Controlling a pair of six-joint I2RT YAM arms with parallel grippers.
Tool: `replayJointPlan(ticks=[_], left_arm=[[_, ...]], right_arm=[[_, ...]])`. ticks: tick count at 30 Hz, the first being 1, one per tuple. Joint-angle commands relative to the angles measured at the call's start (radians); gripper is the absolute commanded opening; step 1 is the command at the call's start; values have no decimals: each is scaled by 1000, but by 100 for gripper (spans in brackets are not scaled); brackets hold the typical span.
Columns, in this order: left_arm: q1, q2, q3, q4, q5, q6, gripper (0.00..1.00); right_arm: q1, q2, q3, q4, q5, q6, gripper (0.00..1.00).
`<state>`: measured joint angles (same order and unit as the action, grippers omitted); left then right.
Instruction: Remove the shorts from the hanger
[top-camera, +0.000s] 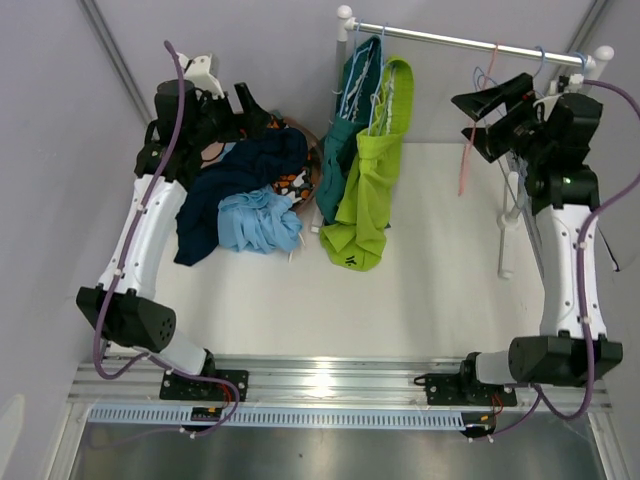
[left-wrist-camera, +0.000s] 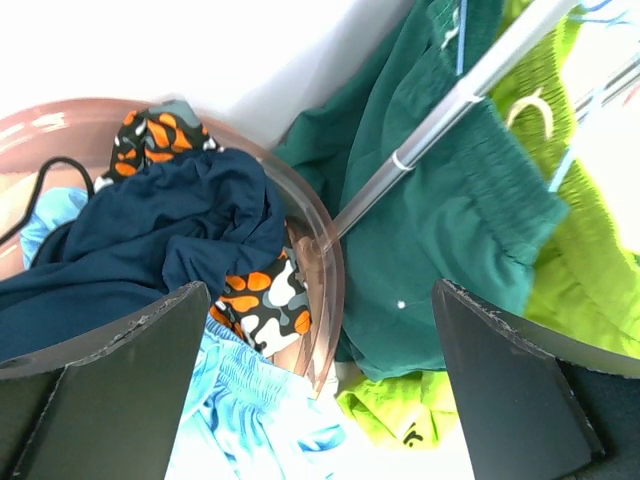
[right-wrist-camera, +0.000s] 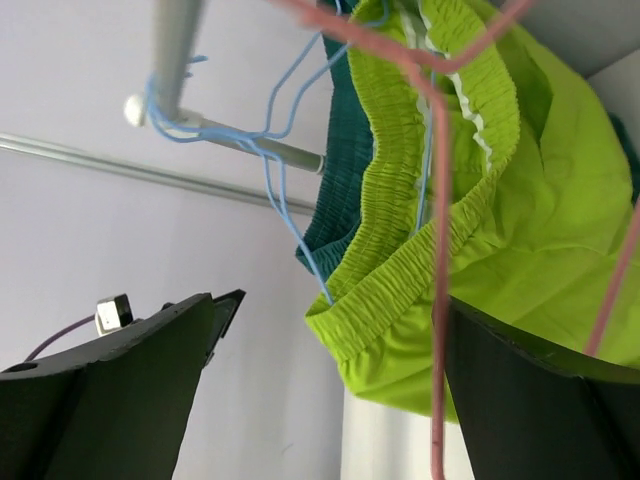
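Note:
On the rail (top-camera: 450, 40), teal shorts (top-camera: 345, 140) and lime green shorts (top-camera: 372, 180) hang side by side on blue hangers (right-wrist-camera: 290, 210). An empty pink hanger (top-camera: 468, 150) dangles further right. My right gripper (top-camera: 478, 122) is open beside it; in the right wrist view the pink hanger (right-wrist-camera: 438, 300) runs down just inside the right finger, with the lime green shorts (right-wrist-camera: 500, 230) behind. At the left, the navy shorts (top-camera: 230, 185), light blue shorts (top-camera: 258, 222) and blotch-patterned shorts (top-camera: 293, 183) lie in a heap. My left gripper (top-camera: 252, 112) hovers open above them, holding nothing.
A translucent pinkish tub (left-wrist-camera: 325, 260) holds the heap of shorts, and the rack's slanted pole (left-wrist-camera: 440, 115) crosses in front of the teal shorts (left-wrist-camera: 450, 220). More blue hangers (top-camera: 540, 60) hang at the rail's right end. Grey walls close in behind and on both sides.

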<state>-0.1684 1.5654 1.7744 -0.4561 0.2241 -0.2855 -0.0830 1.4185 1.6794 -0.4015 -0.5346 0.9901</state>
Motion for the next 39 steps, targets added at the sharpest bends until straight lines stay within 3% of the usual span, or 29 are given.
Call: replayJointPlan(ticks=[1, 8, 19, 23, 39], left_arm=[[-8, -79, -12, 7, 26, 22, 99], [-8, -160, -91, 14, 37, 32, 99], [-14, -260, -243, 63, 35, 35, 99], [-16, -289, -288, 85, 21, 43, 99], [-16, -288, -342, 139, 54, 20, 99]], right_arm=[[-14, -110, 29, -101, 103, -96, 99], [15, -213, 59, -157, 225, -131, 99], [325, 78, 313, -103, 320, -165, 99], [353, 186, 394, -100, 331, -165, 98], [376, 295, 384, -10, 335, -159, 98]])
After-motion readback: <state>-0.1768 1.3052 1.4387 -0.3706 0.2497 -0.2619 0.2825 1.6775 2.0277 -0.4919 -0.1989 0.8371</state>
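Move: The waistband of the lime-green shorts, with its blue hanger, hangs roughly 15 cm to the left of my right hand, about 3 cm ahead and 4 cm lower. The empty pink hanger hangs some 3 cm straight ahead of my open right fingers, and the teal shorts about 21 cm left, 4 cm ahead and 9 cm lower. From my left hand the lime waistband is roughly 23 cm to the right, 1 cm back and about level. I back my open right hand about 7 cm away from the empty pink hanger while lifting it, then swing it left and forward, sinking again, to the near right side of the lime-green shorts' waistband and blue hanger, rolling its left side down some 10 degrees. Meanwhile my open left hand draws back about 6 cm above the basin, rising slightly, then dipping. ##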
